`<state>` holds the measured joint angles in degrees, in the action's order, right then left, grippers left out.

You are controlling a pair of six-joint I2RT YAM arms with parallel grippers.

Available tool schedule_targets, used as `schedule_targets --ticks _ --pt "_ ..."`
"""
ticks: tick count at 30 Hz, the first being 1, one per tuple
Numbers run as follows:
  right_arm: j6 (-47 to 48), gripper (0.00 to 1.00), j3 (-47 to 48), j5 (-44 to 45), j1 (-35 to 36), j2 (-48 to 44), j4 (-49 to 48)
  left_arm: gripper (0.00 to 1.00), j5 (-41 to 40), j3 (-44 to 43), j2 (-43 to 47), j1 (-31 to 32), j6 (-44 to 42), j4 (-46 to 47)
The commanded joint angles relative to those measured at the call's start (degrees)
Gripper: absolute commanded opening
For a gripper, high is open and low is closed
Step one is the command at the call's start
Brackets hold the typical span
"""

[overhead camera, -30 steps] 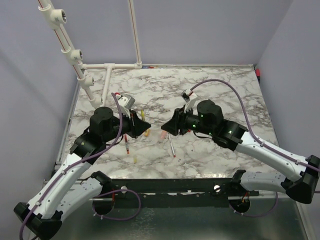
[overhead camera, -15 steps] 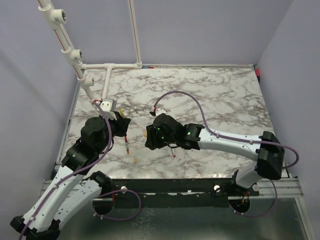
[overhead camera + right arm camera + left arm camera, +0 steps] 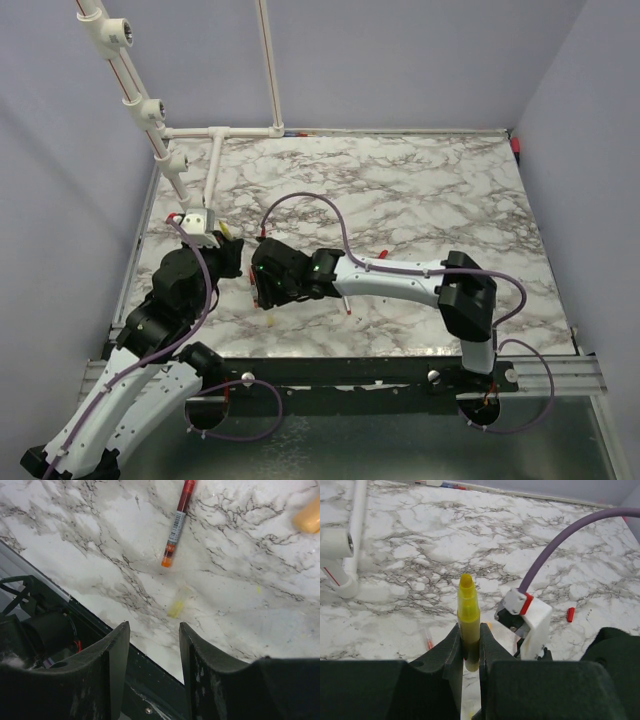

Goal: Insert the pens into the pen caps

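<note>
My left gripper is shut on a yellow pen, which stands up out of the jaws; from above the left gripper holds this yellow pen at the table's left. My right gripper is open and empty, low over the front edge. A short clear pen cap with a yellow tip lies just ahead of its jaws. Farther ahead lies a red pen. From above, the right gripper sits over the red pen. A red pen cap lies farther right.
The table's black front rail runs just under the right jaws. A salmon-orange cap lies at that view's right edge. Another pen pokes out from under the stretched right arm. White pipes stand at the back left.
The right arm has swung left across the table and down toward the front edge, its jaws slightly wider. The left arm has drawn back to the left, still holding the yellow pen.
</note>
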<state>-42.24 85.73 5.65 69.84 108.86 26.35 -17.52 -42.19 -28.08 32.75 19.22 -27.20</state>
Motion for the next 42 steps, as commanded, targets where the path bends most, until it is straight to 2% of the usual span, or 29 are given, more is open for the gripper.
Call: schedule_targets --ticks 1,9,22,27,34,42 --pt "-2.4 0.48 5.3 2.9 2.0 6.0 7.3 0.00 -3.0 0.6 1.6 0.3 0.3 -0.7" --pt "-7.4 0.50 9.9 6.2 3.8 12.5 13.0 0.00 -5.5 0.5 2.8 1.0 1.0 -1.6" --pt "-13.2 0.49 16.7 9.7 3.9 19.9 16.6 0.00 -6.0 0.5 4.6 3.5 1.3 -2.0" --pt "-13.7 0.44 18.4 10.0 3.9 21.7 17.9 0.00 -6.2 0.5 4.9 4.5 1.2 -2.2" --pt "-14.7 0.36 15.4 11.1 3.9 21.0 19.3 0.00 -6.5 0.5 5.1 5.1 1.3 -2.4" --pt "-14.6 0.16 11.7 11.9 4.0 19.7 19.6 0.00 -6.7 0.5 4.8 5.2 1.3 -2.3"
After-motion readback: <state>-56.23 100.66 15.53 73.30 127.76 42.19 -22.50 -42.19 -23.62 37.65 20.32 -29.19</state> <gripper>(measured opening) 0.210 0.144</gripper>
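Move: Just under the open right fingers, some 10 cm down and about 1 cm nearer the base, lies the translucent yellow pen cap. From the right hand, the dark red pen's middle is about 6 cm ahead and 4 cm left, and a short orange piece about 12 cm ahead and 5 cm right, both on the table. From the left hand, which holds the yellow pen, the cap lies roughly 6 cm back, 4 cm right and 24 cm down. Sinking about 9 cm onto the yellow cap, fast at first and then easing, the right hand tips its fingers steeper towards the table and turns some 15 degrees clockwise. Near the bottom its half-open fingers close on the cap's two sides. The left hand keeps its grip on the yellow pen, drawing back about 1.5 cm and rising slightly. ##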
